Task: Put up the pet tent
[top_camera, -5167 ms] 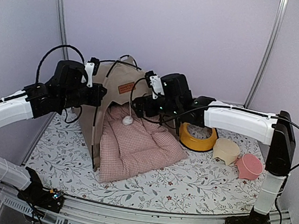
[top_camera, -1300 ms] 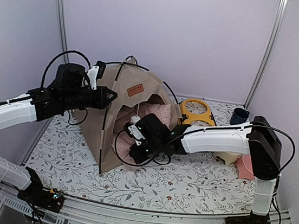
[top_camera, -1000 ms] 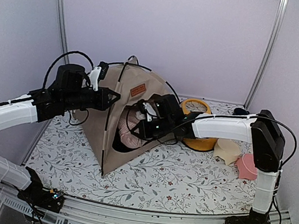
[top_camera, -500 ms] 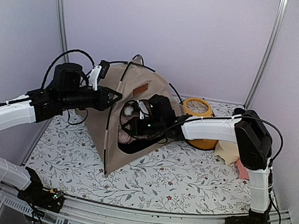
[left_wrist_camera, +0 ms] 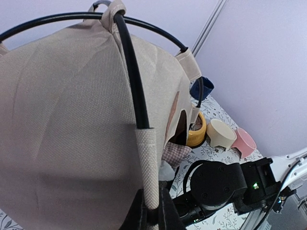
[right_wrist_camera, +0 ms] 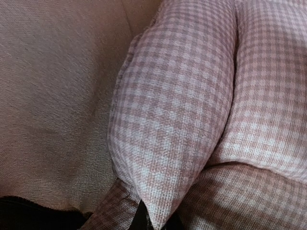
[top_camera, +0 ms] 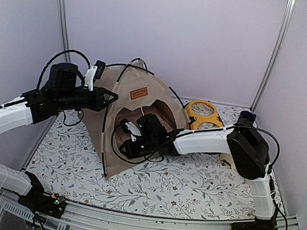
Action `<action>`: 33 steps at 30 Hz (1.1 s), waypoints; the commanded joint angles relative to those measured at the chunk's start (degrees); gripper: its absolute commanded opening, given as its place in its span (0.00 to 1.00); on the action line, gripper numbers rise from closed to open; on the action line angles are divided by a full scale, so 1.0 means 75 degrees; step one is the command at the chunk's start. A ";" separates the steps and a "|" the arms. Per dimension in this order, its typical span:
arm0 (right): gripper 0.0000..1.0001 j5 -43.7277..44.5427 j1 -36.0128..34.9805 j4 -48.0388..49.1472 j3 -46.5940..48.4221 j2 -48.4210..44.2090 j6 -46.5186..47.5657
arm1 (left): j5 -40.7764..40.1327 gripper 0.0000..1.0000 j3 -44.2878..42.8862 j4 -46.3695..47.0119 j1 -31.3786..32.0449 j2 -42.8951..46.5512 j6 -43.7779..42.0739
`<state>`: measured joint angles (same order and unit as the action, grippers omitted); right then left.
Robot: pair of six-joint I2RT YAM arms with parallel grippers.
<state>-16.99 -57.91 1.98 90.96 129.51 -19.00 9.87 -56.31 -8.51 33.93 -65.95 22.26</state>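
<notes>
The tan pet tent (top_camera: pixel 138 99) stands at the centre-left of the mat, its arched doorway facing the front. My left gripper (top_camera: pixel 110 95) is shut on the fabric sleeve at the end of a black pole (left_wrist_camera: pixel 132 72) on the tent's (left_wrist_camera: pixel 67 124) left front edge. In the left wrist view that gripper (left_wrist_camera: pixel 152 213) clamps the sleeve. My right gripper (top_camera: pixel 123 139) reaches into the doorway. In its wrist view it (right_wrist_camera: pixel 152 221) pinches a corner of the pink checked cushion (right_wrist_camera: pixel 192 96) against the tan tent wall (right_wrist_camera: pixel 57 96). Some cushion (top_camera: pixel 136 116) shows inside the doorway.
A yellow bowl stand (top_camera: pixel 205 114) sits right of the tent, with a dark blue cup (top_camera: pixel 247 116) behind it. The left wrist view also shows a cream bowl (left_wrist_camera: pixel 221 134) and a pink bowl (left_wrist_camera: pixel 243 143). The floral mat (top_camera: pixel 190 181) covers the table.
The cushion, which lay in front of the tent, now sits inside it. Over the last second my right gripper moved lower and leftward in the doorway. The left gripper kept its hold.
</notes>
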 commanded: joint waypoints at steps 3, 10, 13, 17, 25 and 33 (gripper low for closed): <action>0.05 -0.0257 -0.0186 -0.0500 0.0524 0.0131 0.0977 | 0.0182 0.00 0.0124 0.0058 -0.0253 0.0239 -0.0230; 0.10 -0.0976 -0.0259 -0.0492 0.0704 -0.0179 0.1602 | 0.0368 0.00 0.0229 0.0015 -0.0550 0.0286 -0.0265; 0.22 -0.1135 -0.0259 -0.0455 0.0826 -0.0264 0.1966 | 0.0492 0.00 0.0231 0.0016 -0.0620 0.0274 -0.0299; 0.45 -0.0465 -0.0253 -0.1164 0.1238 -0.0341 0.2142 | 0.0414 0.00 0.0230 -0.0027 -0.0697 0.0286 -0.0274; 0.76 0.0757 -0.0249 -0.1300 0.0265 -0.1770 0.1732 | 0.0156 0.00 0.0277 -0.0214 -0.0895 0.0223 -0.0106; 0.74 0.2612 -0.0123 -0.1925 -0.0691 -0.3018 0.1112 | 0.0149 0.00 0.0266 -0.0254 -0.0985 0.0263 -0.0065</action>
<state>-7.31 -59.59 -9.21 88.92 111.70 -7.11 12.23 -55.20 -9.41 27.88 -64.75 21.32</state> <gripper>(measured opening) 0.750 0.059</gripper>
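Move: My right hand is just inside the tent's opening, still pinching a cushion corner. The middle of the tent floor lies about 9 cm ahead of it and 5 cm below, level sideways; the cushion's bulk is 8 cm ahead, 5 cm right and slightly higher. The foot of the front pole stands 11 cm back, 6 cm left and 5 cm down. From my left hand, still gripping the pole's sleeve, the tent floor's middle is some 8 cm ahead, 7 cm right and 27 cm below. I ease my right hand back a couple of centimetres, a little left and up, as I open its fingers wide and let go of the cushion's corner; then I lift away to about 12 cm above the start, swinging right by about 5 cm, and come out of the tent's opening. My left hand keeps its grip on the pole sleeve and draws the tent about 3 cm left, slightly forward. ##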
